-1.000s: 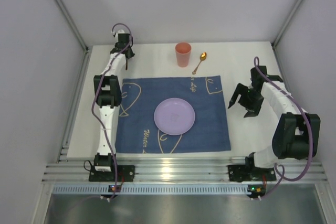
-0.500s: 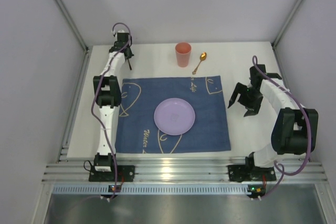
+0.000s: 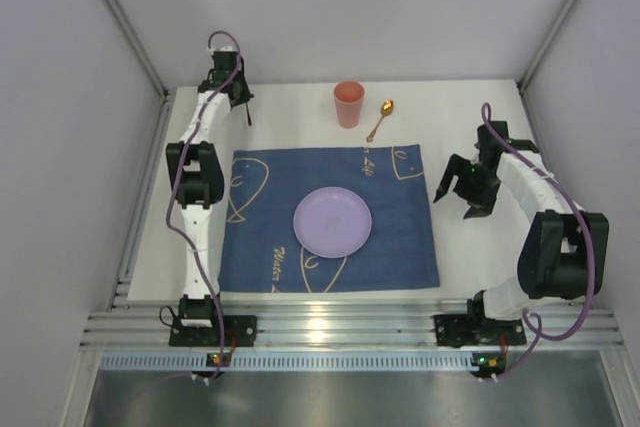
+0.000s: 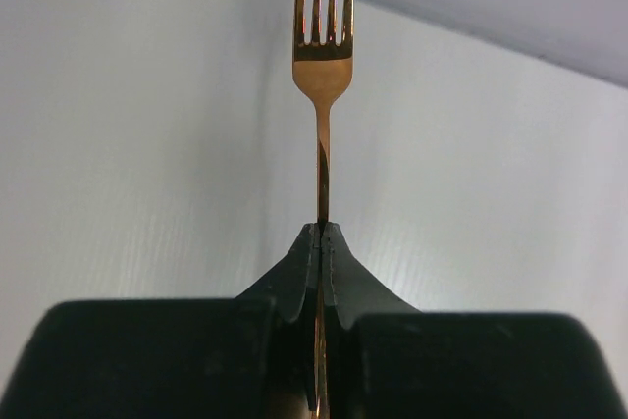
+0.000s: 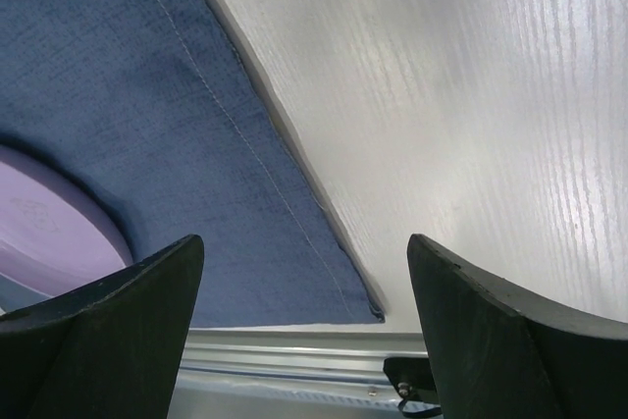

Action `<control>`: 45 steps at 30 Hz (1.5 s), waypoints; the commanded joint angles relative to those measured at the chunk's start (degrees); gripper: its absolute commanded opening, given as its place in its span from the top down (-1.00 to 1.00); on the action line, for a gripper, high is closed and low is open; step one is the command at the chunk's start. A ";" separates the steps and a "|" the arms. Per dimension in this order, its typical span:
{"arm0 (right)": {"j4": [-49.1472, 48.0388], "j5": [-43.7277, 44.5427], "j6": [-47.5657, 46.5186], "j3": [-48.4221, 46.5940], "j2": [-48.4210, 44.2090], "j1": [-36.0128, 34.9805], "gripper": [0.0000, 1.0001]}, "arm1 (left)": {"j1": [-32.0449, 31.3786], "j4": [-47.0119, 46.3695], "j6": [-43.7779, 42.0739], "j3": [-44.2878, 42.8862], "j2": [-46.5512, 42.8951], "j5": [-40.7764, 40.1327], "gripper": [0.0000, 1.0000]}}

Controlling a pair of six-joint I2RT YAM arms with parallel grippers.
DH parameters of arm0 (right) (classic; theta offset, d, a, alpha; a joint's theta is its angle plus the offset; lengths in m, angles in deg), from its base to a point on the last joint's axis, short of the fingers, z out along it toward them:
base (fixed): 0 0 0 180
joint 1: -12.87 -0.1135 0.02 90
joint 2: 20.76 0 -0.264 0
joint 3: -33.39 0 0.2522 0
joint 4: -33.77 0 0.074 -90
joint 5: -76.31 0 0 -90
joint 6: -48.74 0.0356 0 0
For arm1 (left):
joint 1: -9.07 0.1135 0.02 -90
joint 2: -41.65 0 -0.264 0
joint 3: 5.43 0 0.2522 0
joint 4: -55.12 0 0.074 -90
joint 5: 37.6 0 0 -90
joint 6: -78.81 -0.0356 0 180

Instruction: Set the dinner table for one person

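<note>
My left gripper [image 3: 243, 105] is at the far left of the white dinner table [image 3: 470, 257], shut on a gold fork [image 4: 323, 66]. In the left wrist view the fork's handle runs between the closed jaws and its tines point away. My right gripper [image 3: 456, 193] is open and empty, just right of the blue placemat [image 3: 400, 237]. A lilac plate [image 3: 332, 221] lies on the placemat's middle; it also shows in the right wrist view [image 5: 49, 233]. A pink cup [image 3: 348, 104] and a gold spoon [image 3: 379, 119] sit behind the placemat.
Grey walls close in the table at the back and both sides. An aluminium rail [image 3: 340, 322] runs along the near edge, past the placemat's corner [image 5: 373, 313].
My left arm has risen a little, lifting the fork off the table. The right arm has barely moved.
</note>
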 commanded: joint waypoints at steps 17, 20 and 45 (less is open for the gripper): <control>-4.87 -6.52 -1.50 -1.77 -5.26 -0.62 -0.71 | -9.16 -0.57 4.75 52.44 -47.03 2.82 1.00; -5.30 -6.96 -1.59 -2.74 -4.39 -0.62 -0.70 | -11.88 0.84 6.08 63.07 -55.29 0.98 1.00; -8.64 -8.71 4.38 -23.91 11.25 -6.50 -0.70 | -16.72 10.68 11.10 82.28 -71.66 -2.54 -0.25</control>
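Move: The left hand holds the fork by its handle; the bare strip of placemat it is bound for lies about 39 cm back, 8 cm to the right and some 4 cm lower. The plate sits around 19 cm right of that spot and 2 cm farther out, and the mat's left edge is 11 cm left of it. From the empty right hand the spoon is roughly 34 cm ahead, 17 cm left and 5 cm lower, with the cup 11 cm left of the spoon. The left hand lifts the fork some 11 cm, sweeps it back about 39 cm and a little right in an arc to the mat beside the plate, sinking again as the fingers tip down some 20 degrees, then opens and lets go. The right hand, still wide open, mostly late on rises and moves forward and left towards the spoon. ##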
